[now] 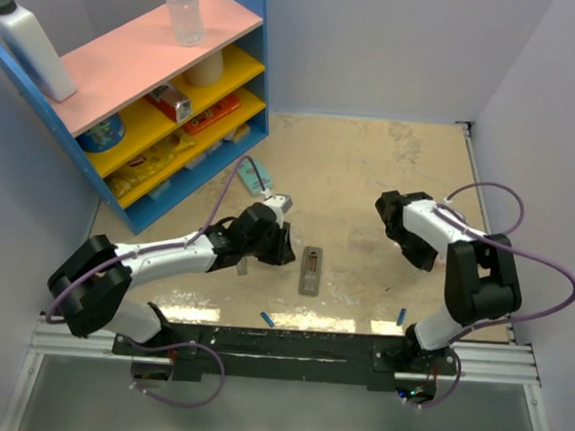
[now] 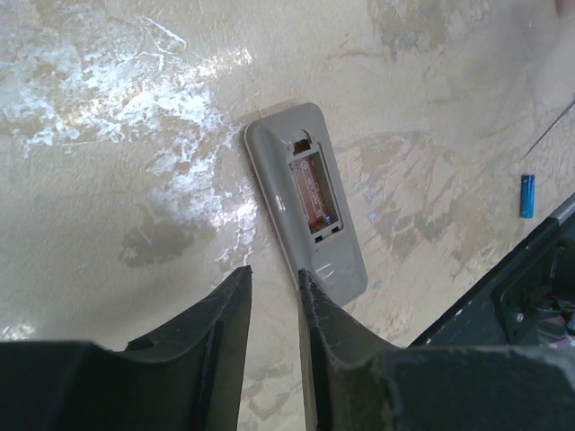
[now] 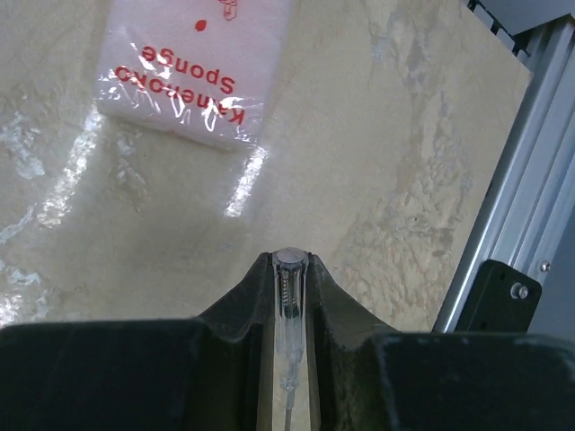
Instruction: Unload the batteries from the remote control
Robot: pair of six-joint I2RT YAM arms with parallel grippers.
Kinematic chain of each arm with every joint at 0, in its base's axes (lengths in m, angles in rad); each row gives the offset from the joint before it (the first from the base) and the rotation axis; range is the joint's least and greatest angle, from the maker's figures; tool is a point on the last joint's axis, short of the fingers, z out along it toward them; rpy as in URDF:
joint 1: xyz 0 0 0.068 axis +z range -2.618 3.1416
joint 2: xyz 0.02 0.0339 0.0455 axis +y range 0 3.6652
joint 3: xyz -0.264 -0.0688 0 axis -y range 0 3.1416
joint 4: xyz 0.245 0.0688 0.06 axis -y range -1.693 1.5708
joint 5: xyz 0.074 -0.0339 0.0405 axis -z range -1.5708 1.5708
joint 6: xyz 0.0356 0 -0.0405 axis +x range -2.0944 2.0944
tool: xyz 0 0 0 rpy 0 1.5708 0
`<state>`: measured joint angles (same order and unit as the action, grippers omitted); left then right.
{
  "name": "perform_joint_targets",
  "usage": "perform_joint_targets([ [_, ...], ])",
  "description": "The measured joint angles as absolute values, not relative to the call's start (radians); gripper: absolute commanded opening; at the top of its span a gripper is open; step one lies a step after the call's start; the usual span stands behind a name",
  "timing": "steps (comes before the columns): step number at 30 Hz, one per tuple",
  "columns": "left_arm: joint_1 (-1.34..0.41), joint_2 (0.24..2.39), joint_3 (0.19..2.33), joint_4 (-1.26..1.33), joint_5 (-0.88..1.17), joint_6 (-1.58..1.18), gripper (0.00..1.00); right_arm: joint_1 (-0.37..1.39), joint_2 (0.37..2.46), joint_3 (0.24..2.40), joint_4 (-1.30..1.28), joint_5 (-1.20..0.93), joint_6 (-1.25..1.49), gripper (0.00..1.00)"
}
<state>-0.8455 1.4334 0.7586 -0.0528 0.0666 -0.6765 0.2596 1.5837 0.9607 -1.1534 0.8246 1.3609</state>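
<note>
The grey remote control lies flat on the table with its back up. Its battery bay is uncovered and looks empty. One small blue battery rests near the front rail, and another lies further right and also shows in the left wrist view. My left gripper hovers just left of the remote's near end, jaws a little apart with nothing between them. My right gripper is off to the right, shut on a clear-handled tool.
A blue shelf unit with packets and bottles stands at the back left. A white sponge packet lies ahead of the right gripper. The metal rail runs beside it. A teal flat item lies behind the left arm.
</note>
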Motion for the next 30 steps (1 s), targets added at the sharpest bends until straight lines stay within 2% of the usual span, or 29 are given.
perform_joint_targets([
  [4, -0.843, 1.375, 0.725, -0.076, 0.062, -0.660, 0.34, 0.281, 1.567, 0.947, -1.040, 0.802, 1.233, 0.00],
  [11, -0.809, 1.317, 0.693, -0.100, 0.062, -0.636, 0.36, 0.375, 1.338, 0.780, -0.705, 0.622, 0.957, 0.00],
  [19, -0.794, 1.309, 0.690, -0.098, 0.075, -0.634, 0.36, 0.454, 1.369, 0.762, -0.497, 0.427, 0.808, 0.00],
  [25, -0.792, 1.309, 0.689, -0.097, 0.093, -0.633, 0.36, 0.484, 1.406, 0.763, -0.457, 0.406, 0.807, 0.00],
  [30, -0.792, 1.309, 0.689, -0.096, 0.105, -0.632, 0.36, 0.482, 1.460, 0.828, -0.571, 0.484, 0.899, 0.00],
])
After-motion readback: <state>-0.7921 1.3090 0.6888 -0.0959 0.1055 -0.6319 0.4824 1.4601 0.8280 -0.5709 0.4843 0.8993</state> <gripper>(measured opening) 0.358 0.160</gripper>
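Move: The emptied remote control lies about 28 cm to the left of the right hand, 1 cm ahead and some 6 cm below. From that same hand, one loose battery is about 6 cm left and 12 cm back, and the sponge packet about 6 cm right and 10 cm ahead. From the left hand the remote is about 6 cm right, 1 cm ahead and 7 cm down; the other loose battery lies some 5 cm left and 15 cm back. Still pinching the screwdriver, the right hand carries it about 13 cm left and 6 cm forward over open table towards the remote, sinking slightly and turning some 35 degrees counter-clockwise, then easing back a little to the right at the end. The left hand, empty with fingers slightly open, draws about 3 cm left, away from the remote. ##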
